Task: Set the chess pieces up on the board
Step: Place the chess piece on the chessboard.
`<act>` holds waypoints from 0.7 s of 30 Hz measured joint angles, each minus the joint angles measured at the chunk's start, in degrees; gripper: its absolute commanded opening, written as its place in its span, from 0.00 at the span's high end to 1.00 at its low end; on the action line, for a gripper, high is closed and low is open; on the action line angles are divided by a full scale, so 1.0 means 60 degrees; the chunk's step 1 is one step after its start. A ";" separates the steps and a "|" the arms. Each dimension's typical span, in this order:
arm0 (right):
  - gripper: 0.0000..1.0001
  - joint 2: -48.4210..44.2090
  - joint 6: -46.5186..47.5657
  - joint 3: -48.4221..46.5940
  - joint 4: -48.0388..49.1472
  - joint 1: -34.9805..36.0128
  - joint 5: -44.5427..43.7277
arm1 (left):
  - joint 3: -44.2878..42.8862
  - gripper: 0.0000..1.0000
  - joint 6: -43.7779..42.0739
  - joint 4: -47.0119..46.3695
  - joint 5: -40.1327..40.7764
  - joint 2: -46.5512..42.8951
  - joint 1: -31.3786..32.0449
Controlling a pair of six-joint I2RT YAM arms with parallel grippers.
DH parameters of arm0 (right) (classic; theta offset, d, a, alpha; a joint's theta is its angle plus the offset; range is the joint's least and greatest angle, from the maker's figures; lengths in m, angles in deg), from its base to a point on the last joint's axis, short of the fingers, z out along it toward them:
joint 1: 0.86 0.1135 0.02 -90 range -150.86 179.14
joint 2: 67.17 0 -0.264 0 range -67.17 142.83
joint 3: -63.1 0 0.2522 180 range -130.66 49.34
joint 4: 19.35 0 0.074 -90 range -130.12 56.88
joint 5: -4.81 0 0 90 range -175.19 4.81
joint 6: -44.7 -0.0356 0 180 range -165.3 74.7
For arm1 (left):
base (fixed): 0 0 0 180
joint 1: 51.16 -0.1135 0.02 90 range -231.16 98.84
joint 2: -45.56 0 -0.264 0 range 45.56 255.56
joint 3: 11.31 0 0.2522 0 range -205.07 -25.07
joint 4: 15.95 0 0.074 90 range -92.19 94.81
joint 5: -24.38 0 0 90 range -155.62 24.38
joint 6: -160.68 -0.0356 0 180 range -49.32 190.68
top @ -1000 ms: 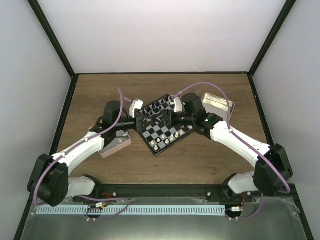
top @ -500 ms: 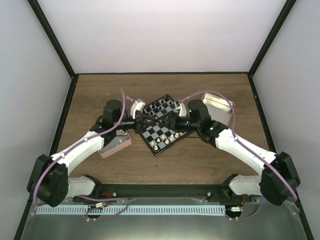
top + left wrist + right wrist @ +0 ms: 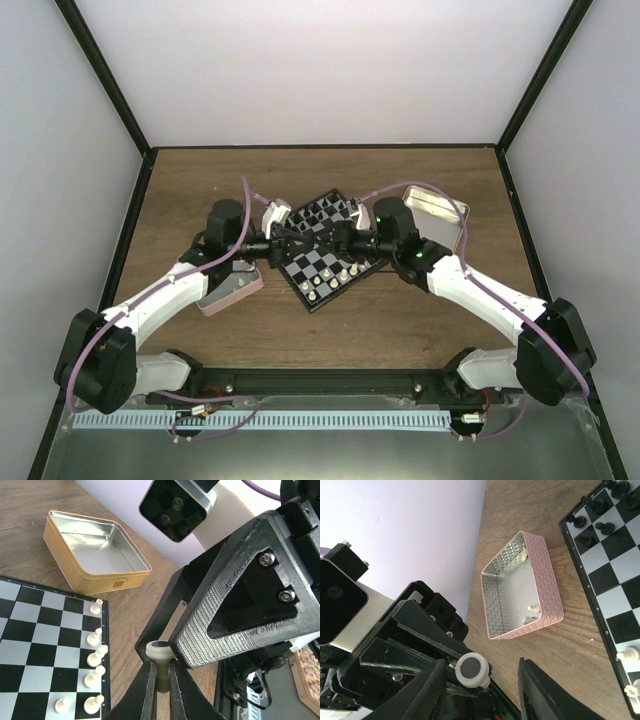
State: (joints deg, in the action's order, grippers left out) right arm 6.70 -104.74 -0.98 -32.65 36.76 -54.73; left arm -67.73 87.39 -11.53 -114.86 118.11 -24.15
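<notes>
My left gripper [image 3: 161,667] is shut on a cream-white chess piece [image 3: 160,652], held by its stem with the round base pointing away from me. The same piece [image 3: 471,670] shows its dark-centred base in the right wrist view. My right gripper [image 3: 482,666] is open, its two fingers on either side of that piece, not touching it. Both grippers meet above the board [image 3: 330,272], left gripper [image 3: 292,240] and right gripper [image 3: 335,240]. The board [image 3: 45,645] carries several white pieces [image 3: 93,660] along one edge. Black pieces [image 3: 592,522] stand on the opposite side.
A pink tin [image 3: 520,587] left of the board holds a few white pieces [image 3: 532,608]; it also shows in the top view [image 3: 232,287]. An empty gold tin [image 3: 95,555] stands right of the board, also in the top view [image 3: 437,215]. Black frame rails edge the table.
My right arm has swung in towards the left gripper, and its open jaws now sit around the held piece. The left arm has barely moved.
</notes>
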 measured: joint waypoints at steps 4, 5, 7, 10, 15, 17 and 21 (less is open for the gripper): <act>0.68 0.0095 -0.0087 -0.0109 0.0015 0.0000 0.0168 | 0.0000 0.96 0.0000 0.0004 -0.0026 -0.0004 0.0000; 0.69 0.0120 -0.0117 -0.0117 0.0036 0.0000 0.0215 | 0.0000 0.96 -0.0004 0.0007 -0.0029 -0.0004 0.0000; 0.70 0.0182 -0.0178 -0.0135 0.0080 0.0000 0.0288 | 0.0000 0.96 -0.0004 0.0033 -0.0029 -0.0004 0.0000; 0.75 0.0357 -0.0270 -0.0222 0.0160 0.0000 0.0375 | 0.0004 0.96 -0.0007 0.0080 -0.0036 -0.0026 0.0000; 0.87 0.0441 -0.0452 -0.0248 0.0342 0.0000 0.0430 | 0.0004 0.92 -0.0007 0.0149 -0.0073 -0.0117 0.0000; 0.90 0.0441 -0.0619 -0.0248 0.0415 0.0000 0.0430 | 0.0004 0.75 0.0007 0.0149 -0.0062 -0.0127 0.0000; 0.92 0.0437 -0.1155 -0.0160 0.0699 0.0000 0.0368 | 0.0011 0.51 0.0368 0.0066 0.0018 -0.0208 0.0007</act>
State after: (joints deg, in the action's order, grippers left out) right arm 9.32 -111.67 -1.94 -28.45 36.76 -52.52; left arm -67.66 89.60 -11.14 -114.75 116.86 -24.11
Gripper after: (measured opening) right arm 0.150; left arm 0.387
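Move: My left hand holds the white chess piece in its fingertips; my right hand's half-open fingers are already around its base end, the piece about 1 cm to the left of that hand and 1 cm above it. From my left hand the chessboard's middle is roughly 3 cm ahead, 2 cm right and 19 cm below. The placed white pieces centre some 3 cm back, 4 cm right, 18 cm below; the pink box about 18 cm left, 3 cm back, 20 cm below. I close my right fingers onto the base end of the white piece, easing that hand about 1 cm left and slightly up as it closes, with a small wrist tilt of some 5 degrees. My left hand stays nearly in place with its pinch kept until the right has nearly closed, then opens its fingers and lets go. ##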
